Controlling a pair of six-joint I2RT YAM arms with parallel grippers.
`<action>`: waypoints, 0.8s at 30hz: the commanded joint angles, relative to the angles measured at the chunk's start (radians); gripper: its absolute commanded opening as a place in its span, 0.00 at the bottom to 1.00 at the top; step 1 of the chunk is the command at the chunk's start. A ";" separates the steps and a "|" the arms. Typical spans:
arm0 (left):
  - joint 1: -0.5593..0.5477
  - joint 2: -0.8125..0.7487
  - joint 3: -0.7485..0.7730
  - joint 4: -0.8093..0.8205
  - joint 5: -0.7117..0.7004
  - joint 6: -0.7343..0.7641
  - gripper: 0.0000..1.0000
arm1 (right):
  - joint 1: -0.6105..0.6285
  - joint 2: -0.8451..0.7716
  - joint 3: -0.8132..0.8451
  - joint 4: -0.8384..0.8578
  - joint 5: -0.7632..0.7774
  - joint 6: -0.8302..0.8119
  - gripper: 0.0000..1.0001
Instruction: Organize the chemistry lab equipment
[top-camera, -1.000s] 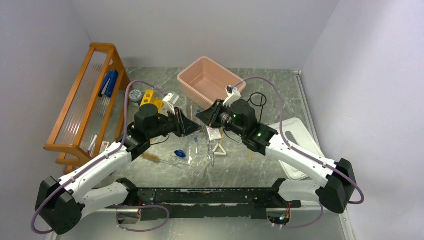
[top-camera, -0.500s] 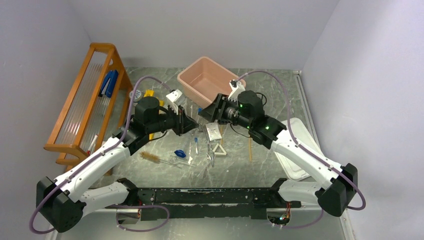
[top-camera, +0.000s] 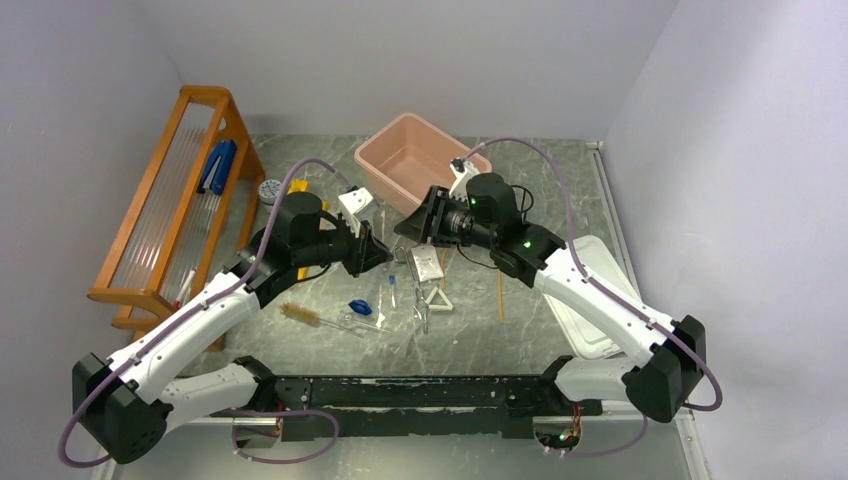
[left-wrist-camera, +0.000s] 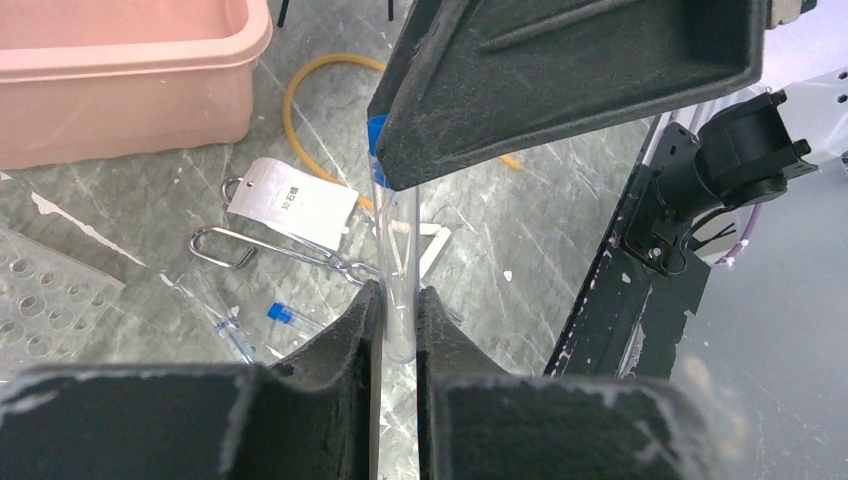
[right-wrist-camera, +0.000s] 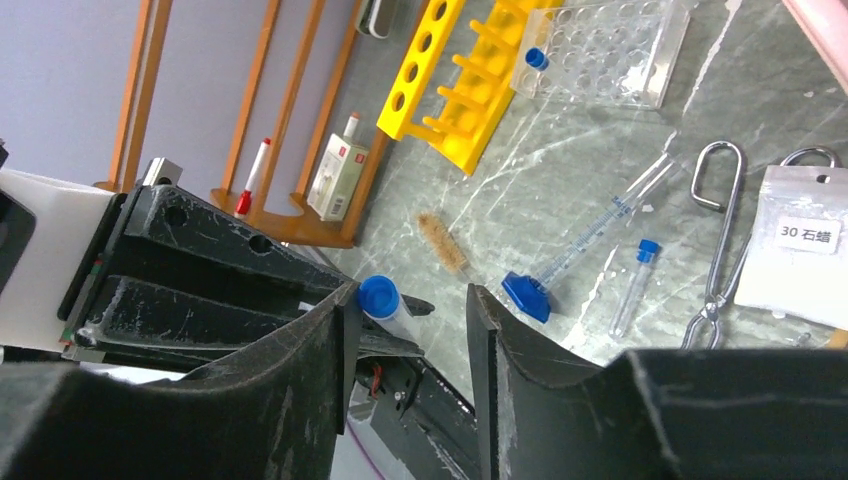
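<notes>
My left gripper (left-wrist-camera: 398, 296) is shut on the lower end of a clear blue-capped tube (left-wrist-camera: 397, 262), held above the table in the middle (top-camera: 390, 247). My right gripper (right-wrist-camera: 405, 296) faces it with its jaws open. The tube's blue cap (right-wrist-camera: 378, 295) sits between them, against one finger (right-wrist-camera: 340, 330). Below lie metal tongs (left-wrist-camera: 290, 250), a white triangle (left-wrist-camera: 432, 247), tan tubing (left-wrist-camera: 300, 90), a small blue-capped tube (right-wrist-camera: 635, 277) and a brown brush (right-wrist-camera: 442, 241). The yellow tube rack (right-wrist-camera: 450, 90) stands further left.
The pink tub (top-camera: 420, 160) is at the back centre, with a black wire tripod (top-camera: 515, 197) to its right. A white lid (top-camera: 590, 300) lies at the right and a wooden rack (top-camera: 170, 210) at the left. A labelled bag (left-wrist-camera: 290, 200), a clear well plate (right-wrist-camera: 600, 45) and a blue-based measuring cylinder lie among the items.
The right gripper's jaws have opened around the tube's cap end while the left gripper has closed on the tube. Both wrists have shifted a little toward the tub.
</notes>
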 joint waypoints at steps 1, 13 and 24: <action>-0.004 -0.021 0.003 0.001 0.026 0.029 0.05 | -0.018 0.011 0.002 0.009 -0.043 0.011 0.43; -0.004 -0.015 0.019 -0.010 0.020 0.015 0.05 | -0.025 0.039 0.009 0.042 -0.119 0.004 0.28; -0.004 -0.017 0.052 -0.056 -0.158 -0.053 0.51 | -0.027 0.061 0.030 0.052 -0.085 -0.078 0.14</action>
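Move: The left hand still holds a test tube upright by its lower part, its blue cap roughly 3 cm ahead of, 1 cm right of and 4 cm above that hand. From the right hand, whose part-open fingers already straddle the cap, it lies about 1 cm left and 1 cm down, level fore and aft. Some 25 cm below the right hand, the metal tongs lie about 4 cm right, straight out, and the white packet 5 cm ahead and 7 cm right. Pinching the tube just at its blue cap, the right fingers close from about half open while that hand eases roughly 1 cm left and slightly down, turning some 5 degrees counter-clockwise. The left hand keeps its grip almost in place, sinking a little under 1 cm, then opens its fingers at the very end, letting go of the tube's lower part. ##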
